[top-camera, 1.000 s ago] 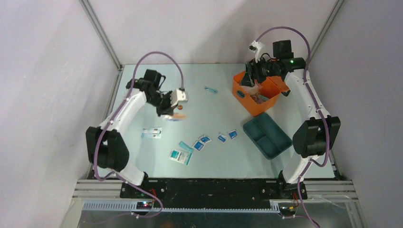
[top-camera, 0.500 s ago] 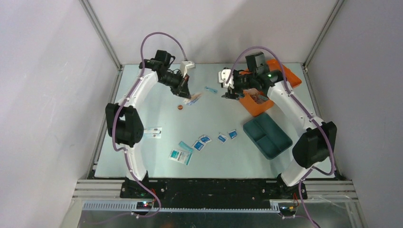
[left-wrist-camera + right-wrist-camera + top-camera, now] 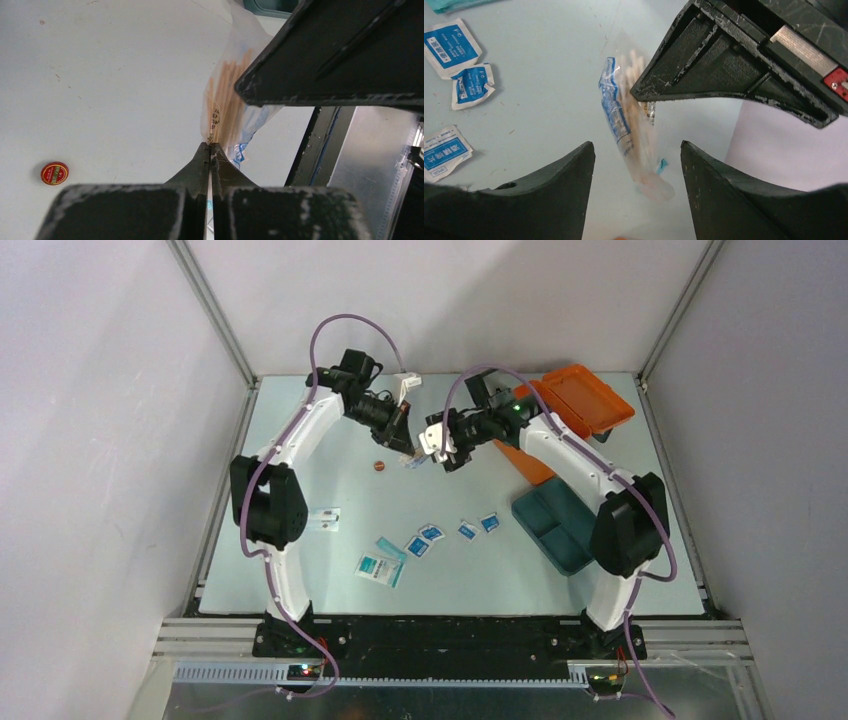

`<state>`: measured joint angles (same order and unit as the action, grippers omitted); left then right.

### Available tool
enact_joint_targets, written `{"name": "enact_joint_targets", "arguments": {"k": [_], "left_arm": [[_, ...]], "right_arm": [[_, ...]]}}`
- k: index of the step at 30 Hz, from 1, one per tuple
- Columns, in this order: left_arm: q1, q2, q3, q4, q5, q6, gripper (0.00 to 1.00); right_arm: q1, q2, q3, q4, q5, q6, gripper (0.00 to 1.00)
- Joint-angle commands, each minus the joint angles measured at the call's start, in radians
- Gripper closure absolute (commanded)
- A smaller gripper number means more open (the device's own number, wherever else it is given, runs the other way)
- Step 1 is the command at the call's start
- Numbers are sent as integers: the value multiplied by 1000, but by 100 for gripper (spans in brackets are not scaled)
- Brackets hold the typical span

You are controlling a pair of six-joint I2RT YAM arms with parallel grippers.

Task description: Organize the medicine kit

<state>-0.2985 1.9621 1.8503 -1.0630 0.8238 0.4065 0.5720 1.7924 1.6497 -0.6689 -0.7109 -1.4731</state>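
Observation:
My left gripper (image 3: 407,448) is shut on the top edge of a clear packet of cotton swabs (image 3: 226,107), which hangs above the table's back middle. In the left wrist view the jaws (image 3: 210,145) meet on the packet. My right gripper (image 3: 443,458) is open just right of it; in its wrist view the packet (image 3: 630,127) hangs between the spread fingertips (image 3: 635,146), touching neither. The orange medicine kit (image 3: 528,462) stands behind the right arm, its lid (image 3: 585,400) lying open. Its teal tray (image 3: 560,525) lies apart on the table.
A small red round tin (image 3: 378,466) lies left of the packet. Several blue-white sachets (image 3: 432,533) and a larger packet (image 3: 380,568) are scattered in the front middle. Another packet (image 3: 322,520) lies at the left. Walls close in on three sides.
The left arm carried the packet back and to the right. The right arm swung left from the kit to meet it. The kit's lid now lies open, and the red tin sits on the table.

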Motion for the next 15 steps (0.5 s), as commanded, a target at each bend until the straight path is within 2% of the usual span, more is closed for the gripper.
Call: {"name": "enact_joint_targets", "arguments": {"k": [1,5,8,9,13,15], "left_arm": [[-1,-9,-6,17,50,-28,99],[-1,-6,-7,18,60,-37,99],[1,-5,-9,18,70,-44,98],[3,-5,-11,19,73,-46,98],[4,-2,-12,18,84,-45,100],[5,-1,-11,18,86,-50,94]], "right_arm": [[11,54,113,-83,-21,-64,36],[15,90,162,-161,-6,-64,47],[15,85,144,-121,36,-24,54],[17,83,133,-109,46,-15,62],[20,77,109,-54,89,45,70],[21,66,95,-36,101,67,79]]}}
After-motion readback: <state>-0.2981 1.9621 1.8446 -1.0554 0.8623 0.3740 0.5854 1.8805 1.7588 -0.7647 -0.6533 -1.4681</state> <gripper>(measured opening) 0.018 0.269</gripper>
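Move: About 3 cm to the right hand's left and 2 cm lower, level with it front to back, hangs the swab bag, gripped by the left hand; its middle is some 3 cm to that hand's right, 1 cm back and 1 cm down. From the right hand, the orange box is roughly 22 cm right, 6 cm farther out and 15 cm down; the near wipe on the table is 14 cm back, 6 cm right and 21 cm down. The red cap lies about 8 cm left of the left hand, 1 cm farther out and 17 cm below. Sinking about 1.5 cm onto the swab bag's free end and easing some 1 cm forward, the right hand closes from wide open to roughly a quarter. It first edges left, then gives most of that back, and its fingers come in on both sides of the plastic to pinch it. The left hand keeps its shut grip almost in place, ready for the handover. ##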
